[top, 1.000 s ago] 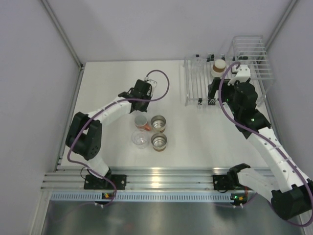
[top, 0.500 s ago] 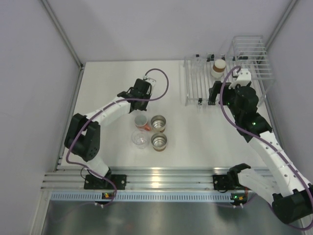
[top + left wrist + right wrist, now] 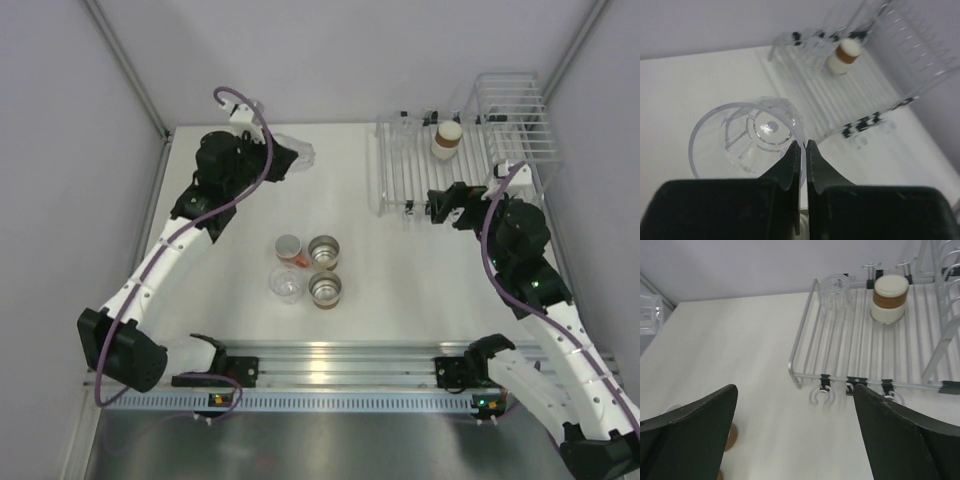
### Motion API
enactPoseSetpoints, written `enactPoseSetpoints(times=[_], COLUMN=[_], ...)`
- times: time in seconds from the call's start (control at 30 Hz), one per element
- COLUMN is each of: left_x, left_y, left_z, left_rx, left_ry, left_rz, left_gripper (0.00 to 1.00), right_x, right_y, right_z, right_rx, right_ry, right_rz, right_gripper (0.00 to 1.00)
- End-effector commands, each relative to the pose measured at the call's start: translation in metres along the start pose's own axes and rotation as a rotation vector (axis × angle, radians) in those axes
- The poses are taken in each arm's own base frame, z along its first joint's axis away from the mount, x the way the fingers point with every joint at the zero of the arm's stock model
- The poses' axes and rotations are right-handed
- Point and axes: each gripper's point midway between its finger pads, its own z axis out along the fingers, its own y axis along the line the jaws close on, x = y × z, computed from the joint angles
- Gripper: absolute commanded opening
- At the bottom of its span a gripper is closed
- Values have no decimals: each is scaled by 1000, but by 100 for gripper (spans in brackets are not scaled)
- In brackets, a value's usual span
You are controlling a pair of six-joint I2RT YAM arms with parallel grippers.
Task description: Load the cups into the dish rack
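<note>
My left gripper (image 3: 802,146) is shut on the rim of a clear cup (image 3: 747,137), held tilted in the air over the table's far left (image 3: 298,156). The white wire dish rack (image 3: 400,175) stands at the far right. It holds an upside-down brown cup (image 3: 447,138) with a cream base and a clear cup (image 3: 836,289). On the table lie two brown cups with shiny insides (image 3: 324,251) (image 3: 325,289), a clear cup (image 3: 287,285) and a salmon-orange cup (image 3: 297,258). My right gripper (image 3: 440,206) hangs open just before the rack's near edge, with nothing between its fingers.
The rack's taller wire basket (image 3: 515,115) rises at its right side, close to my right arm. Small hooks (image 3: 821,396) hang off the rack's near bar. Grey walls close the table at the back and both sides.
My left gripper closed on the clear cup's rim and lifted it off the table, swinging up and back. My right gripper drew back a little from the rack, still open.
</note>
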Motion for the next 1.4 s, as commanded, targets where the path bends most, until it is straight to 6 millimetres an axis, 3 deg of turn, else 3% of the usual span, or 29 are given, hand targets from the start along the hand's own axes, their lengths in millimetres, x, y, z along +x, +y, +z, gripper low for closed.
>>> enactPoseSetpoints(times=[0.0,0.03,0.07,0.1,0.13,0.17,0.37,0.57,0.63,1.37], left_x=[-38,-40,-41,-40,-34,-43,-49,-37,-39,-33], left_y=[-79,-86,-94,-99,-102,-111,-130,-136,-141,-188], left_z=[-31,-36,-42,-47,-50,-61,-87,-84,-91,-87], left_rx=[455,497,541,579,611,679,848,897,945,1046], left_ry=[-170,-185,-185,-190,-181,-229,-292,-253,-273,-258], left_rz=[-104,-119,-171,-185,-242,-227,-329,-388,-405,-431], left_gripper=[0,0,0,0,0,0,0,0,0,0], right_x=[-15,-18,-5,-22,-24,-18,-45,-68,-64,-66], right_y=[38,45,52,61,68,75,103,118,120,143], right_z=[-10,-12,-12,-16,-19,-20,-35,-53,-50,-31], right_rx=[-197,-240,-289,-350,-394,-443,-672,-846,-868,-924], right_ry=[-103,-127,-108,-187,-198,-197,-329,-428,-413,-404], right_rz=[150,178,208,237,294,319,485,594,631,639], right_gripper=[99,100,99,99,99,99,99,99,99,99])
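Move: The left gripper still holds the clear cup, its middle about 4 cm ahead and 3 cm to the right. From there the open right gripper is some 32 cm to the right and 8 cm back, nearly level. The farther steel cup stands 8 cm back, 4 cm right and 28 cm below. From the right gripper, the clear cup is about 9 cm ahead and 29 cm left; the dish rack's middle lies 24 cm straight ahead, 27 cm below. Bring the left gripper back about 14 cm, to the right some 11 cm and up 7, keeping its pinch on the clear cup and swinging the fingers clockwise to point right and somewhat up, cup base towards the right gripper. Meanwhile carry the right gripper left about 11 cm and up, drifting slightly back, its fingers turning left and upward, wide open, until they come close around the base. ##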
